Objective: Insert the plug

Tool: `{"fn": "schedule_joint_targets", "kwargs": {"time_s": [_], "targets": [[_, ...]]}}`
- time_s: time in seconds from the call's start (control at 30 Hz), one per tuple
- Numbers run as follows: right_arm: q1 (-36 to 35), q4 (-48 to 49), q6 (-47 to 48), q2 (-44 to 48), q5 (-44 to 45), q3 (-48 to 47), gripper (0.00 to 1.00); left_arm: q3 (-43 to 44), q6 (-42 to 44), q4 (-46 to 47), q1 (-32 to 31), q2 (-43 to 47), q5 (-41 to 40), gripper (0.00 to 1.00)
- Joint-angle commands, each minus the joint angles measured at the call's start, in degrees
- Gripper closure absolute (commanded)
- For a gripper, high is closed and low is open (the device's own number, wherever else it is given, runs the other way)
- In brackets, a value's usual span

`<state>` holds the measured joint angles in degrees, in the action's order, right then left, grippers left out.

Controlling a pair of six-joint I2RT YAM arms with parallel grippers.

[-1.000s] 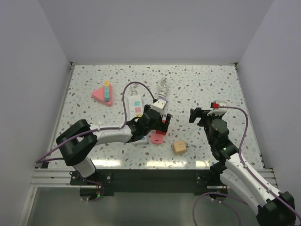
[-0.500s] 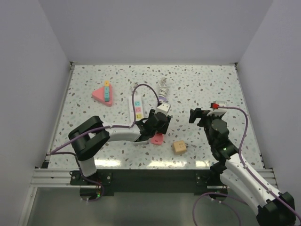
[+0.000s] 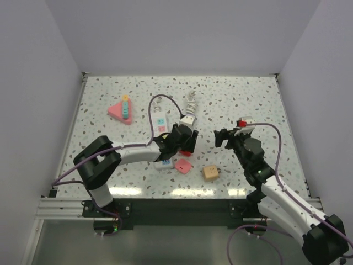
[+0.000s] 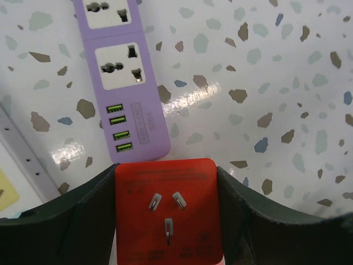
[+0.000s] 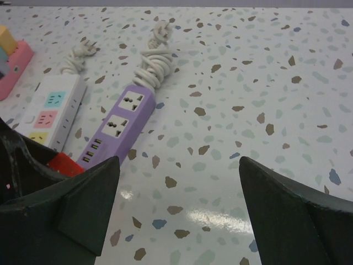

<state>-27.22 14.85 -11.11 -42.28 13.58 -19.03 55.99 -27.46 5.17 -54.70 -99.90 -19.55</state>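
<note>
The red plug (image 4: 168,212) sits between the dark fingers (image 4: 71,221) of my left gripper (image 4: 165,176), which is shut on its two sides. Its three metal prongs face the wrist camera. Just ahead of it, the purple power strip (image 4: 118,77) lies flat on the table with its sockets and USB ports facing up. From above, my left gripper (image 3: 185,141) holds the plug (image 3: 188,149) close to the near end of the purple power strip (image 3: 189,120). To the right, my right gripper (image 3: 222,138) hangs open and empty (image 5: 179,204).
A white power strip (image 3: 160,123) with coloured sockets lies left of the purple one, partly under the left arm. A pink block (image 3: 183,164) and a wooden cube (image 3: 209,173) lie near the front. A pink triangle (image 3: 121,112) sits at the back left. The cord coil (image 3: 191,101) lies behind the strips.
My left gripper's jaws have closed on the red plug. The left elbow has swung. My right gripper has shifted left toward the table's middle, still open.
</note>
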Motion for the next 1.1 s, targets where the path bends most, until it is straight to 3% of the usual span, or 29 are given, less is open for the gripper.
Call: {"fn": "schedule_joint_targets", "kwargs": {"time_s": [0.0,0.17,0.4,0.63,1.07], "targets": [[-2.22,5.97,3.38,-0.96,-3.12,-1.63,0.08,-0.35,-6.10,2.65,4.33,8.38,2.41,1.00],[-8.36,9.75,7.85,-5.60,-3.82,-3.21,0.08,-0.44,-9.18,2.74,8.19,12.71,4.34,1.00],[-14.17,18.54,16.03,-10.18,-12.88,-2.24,0.08,1.23,-13.83,-0.77,11.28,15.60,7.24,1.00],[-23.21,25.49,22.01,-18.09,-3.50,-4.08,0.08,1.40,-21.48,-1.48,11.89,16.66,10.85,1.00],[-33.07,32.25,31.76,-29.51,12.86,-9.01,0.08,3.78,-32.73,-7.98,11.89,18.07,12.25,1.00]]}}
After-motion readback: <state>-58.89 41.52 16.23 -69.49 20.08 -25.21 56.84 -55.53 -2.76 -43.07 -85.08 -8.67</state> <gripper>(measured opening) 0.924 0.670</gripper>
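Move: The red plug is already in the left fingers. From that hand, the purple strip's middle lies some 9 cm ahead and 1 cm left, 3 cm lower; the white strip about 10 cm left and 3 cm ahead; the pink adapter 7 cm back and 2 cm left. From the empty right hand the red plug is roughly 18 cm left, 3 cm back and 10 cm lower, with the purple strip 9 cm beyond the plug and 1 cm left of it. Left hand lifts and rolls the gripped red plug, about 10 cm up; open right hand sweeps 17 cm left towards it. ##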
